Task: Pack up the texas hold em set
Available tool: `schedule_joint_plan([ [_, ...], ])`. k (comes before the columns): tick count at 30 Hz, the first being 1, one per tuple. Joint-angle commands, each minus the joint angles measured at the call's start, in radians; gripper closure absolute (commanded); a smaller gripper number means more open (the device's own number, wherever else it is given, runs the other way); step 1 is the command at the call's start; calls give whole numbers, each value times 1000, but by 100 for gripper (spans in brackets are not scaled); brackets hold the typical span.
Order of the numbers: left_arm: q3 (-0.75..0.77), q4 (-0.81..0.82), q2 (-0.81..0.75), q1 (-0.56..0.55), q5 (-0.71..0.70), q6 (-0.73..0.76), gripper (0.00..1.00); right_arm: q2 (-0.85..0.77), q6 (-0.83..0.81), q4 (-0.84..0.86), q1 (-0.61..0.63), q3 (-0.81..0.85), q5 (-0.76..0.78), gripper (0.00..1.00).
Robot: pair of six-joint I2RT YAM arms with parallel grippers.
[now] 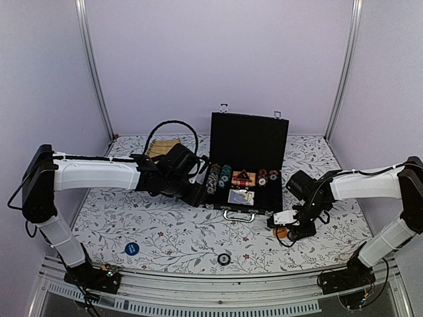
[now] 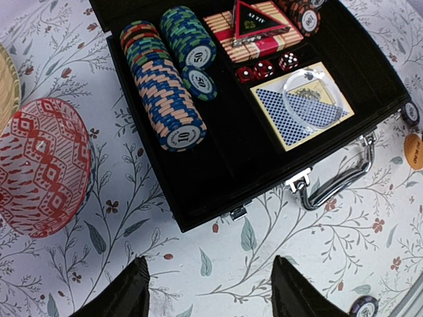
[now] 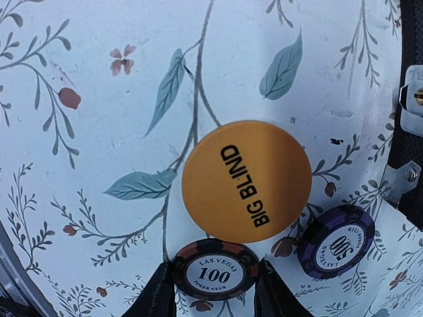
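Observation:
The black briefcase (image 1: pixel 249 142) lies open at the table's middle. In the left wrist view its tray (image 2: pixel 218 178) holds rows of poker chips (image 2: pixel 165 92), a red triangle (image 2: pixel 258 20), red dice (image 2: pixel 264 69) and a blue-backed card deck (image 2: pixel 301 105). My left gripper (image 2: pixel 211 290) hangs open over bare cloth just in front of the case's near left corner. To the right of the case, my right gripper (image 3: pixel 211 290) is down at the table, shut on a black and orange 100 chip (image 3: pixel 215 269). That chip touches an orange BIG BLIND disc (image 3: pixel 246 181), with a purple chip (image 3: pixel 335 241) beside it.
A red-and-white patterned bowl (image 2: pixel 39 165) sits left of the case, under my left arm. A tan slatted mat (image 1: pixel 162 146) lies behind it. A blue disc (image 1: pixel 131 248) and a dark chip (image 1: pixel 225 259) lie near the table's front edge. The case's silver handle (image 2: pixel 344 178) faces the front.

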Motion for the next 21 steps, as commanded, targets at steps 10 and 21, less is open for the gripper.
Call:
schedule_joint_plan([
  [10, 34, 29, 13, 9, 12, 9, 37, 20, 1, -97, 8, 330, 29, 70],
  [21, 0, 25, -26, 9, 16, -11, 37, 321, 40, 138, -63, 570, 125, 68],
])
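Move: The right hand, down at the table, already pinches the orange-and-black 100 chip; the 100 stack in the open case's right part lies about 22 cm ahead and 11 cm to its left, some 2 cm higher. The 50 stack is beside that stack, 4 cm to its right. Nearer the hand, the Big Blind button lies 4 cm left and 1 cm ahead, a loose 50 chip 5 cm ahead and 2 cm left. From the left hand the 100 stack is about 13 cm ahead, 24 cm right and 8 cm below. Keeping its pinch on the 100 chip, the right hand lifts clear of the table, then sweeps forward and left while still rising, gaining about 9 cm to pass over the case's front rim. It carries on forward over the right part of the case towards the 100 stack, some 14 cm forward and 6 cm left in all, sinking about 2 cm at the end as the wrist tips the fingertips some 15 degrees forward. ##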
